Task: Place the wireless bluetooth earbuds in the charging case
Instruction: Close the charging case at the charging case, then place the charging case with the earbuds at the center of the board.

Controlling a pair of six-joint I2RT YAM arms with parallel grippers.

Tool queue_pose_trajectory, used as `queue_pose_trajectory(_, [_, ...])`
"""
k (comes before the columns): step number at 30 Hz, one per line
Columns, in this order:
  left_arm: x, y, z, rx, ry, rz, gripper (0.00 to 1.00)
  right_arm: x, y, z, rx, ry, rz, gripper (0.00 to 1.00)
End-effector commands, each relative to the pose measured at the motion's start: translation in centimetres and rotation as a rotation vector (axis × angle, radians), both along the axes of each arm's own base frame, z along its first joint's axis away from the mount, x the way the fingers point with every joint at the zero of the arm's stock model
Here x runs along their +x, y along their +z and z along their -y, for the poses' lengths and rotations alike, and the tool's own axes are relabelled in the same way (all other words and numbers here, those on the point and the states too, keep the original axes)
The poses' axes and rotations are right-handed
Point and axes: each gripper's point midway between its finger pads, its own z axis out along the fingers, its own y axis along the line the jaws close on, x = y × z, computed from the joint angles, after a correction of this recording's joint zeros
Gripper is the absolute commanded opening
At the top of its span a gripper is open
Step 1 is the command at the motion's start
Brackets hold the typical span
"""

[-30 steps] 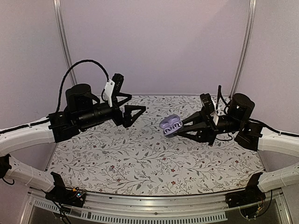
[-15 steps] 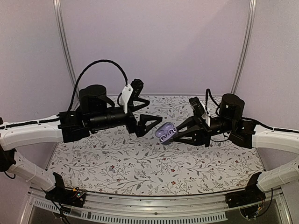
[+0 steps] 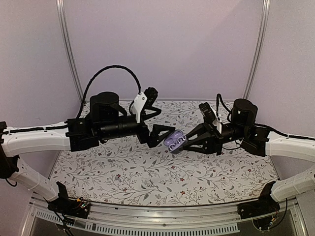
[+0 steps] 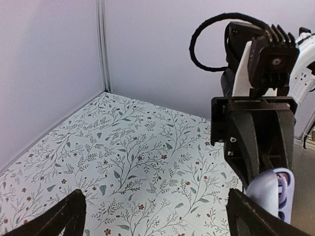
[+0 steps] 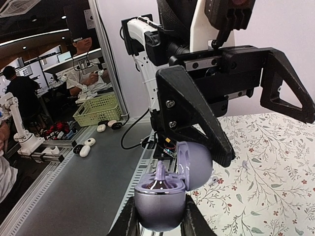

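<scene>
The charging case (image 5: 162, 202) (image 3: 174, 141) is glossy lavender and hangs above the flowered cloth with its lid (image 5: 196, 166) swung open. My right gripper (image 5: 162, 222) (image 3: 181, 142) is shut on its lower half. A lavender piece stands up inside the base; it looks like an earbud. Two tiny lavender lumps (image 5: 245, 164) (image 5: 213, 180) in the open case look like the earbuds. My left gripper (image 3: 166, 121) (image 4: 160, 216) (image 5: 266, 137) is open and empty, its fingers just left of the case. The left wrist view shows the case (image 4: 271, 192) at the lower right.
The flowered cloth (image 3: 147, 172) covers the table, with walls at the back and both sides. An aluminium rail (image 3: 162, 216) runs along the near edge. Beyond it, off the table, stands a green basket (image 5: 96, 109).
My left arm has swung right and forward until its open fingers are beside the case. My right arm carried the case a little left, then stayed still.
</scene>
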Motion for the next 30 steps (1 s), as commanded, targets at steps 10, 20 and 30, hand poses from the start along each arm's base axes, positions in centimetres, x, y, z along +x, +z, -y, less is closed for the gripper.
queue_pose_trajectory(10, [-3.7, 1.9, 1.0, -0.007, -0.102, 0.055, 1.00, 2.3, 1.7, 0.4, 0.032, -0.087, -0.030, 0.00])
queue_pose_trajectory(20, [2.0, 0.5, -1.7, 0.018, 0.147, -0.057, 1.00, 8.5, -0.5, 2.0, -0.014, -0.301, -0.120, 0.00])
queue_pose_trajectory(30, [8.5, -2.7, -8.4, -0.065, 0.345, -0.280, 1.00, 21.7, -10.2, 6.1, -0.153, -0.603, -0.379, 0.00])
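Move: The charging case's open lid stands about 5 cm back and 2 cm to the right of the left hand's point, at nearly the same height, with that hand's rear finger reaching over it. The case body with the earbuds, gripped at the right hand's fingertips, lies 7 cm back and 3 cm right of the left hand, 1 cm lower. From the right hand, the lid is about 2 cm ahead, 3 cm left and 1 cm up; the body is 2 cm left. The open lid is worked shut between the hands: the left hand's rear finger bears back on it by some 1.5 cm while the right hand, keeping its pinch, eases the case about 1 cm forward. Then they part: the left, still wide open, swings forward and left, turning counter-clockwise; the right carries the case quickly forward and down, slightly right, turning some 30 degrees clockwise. ##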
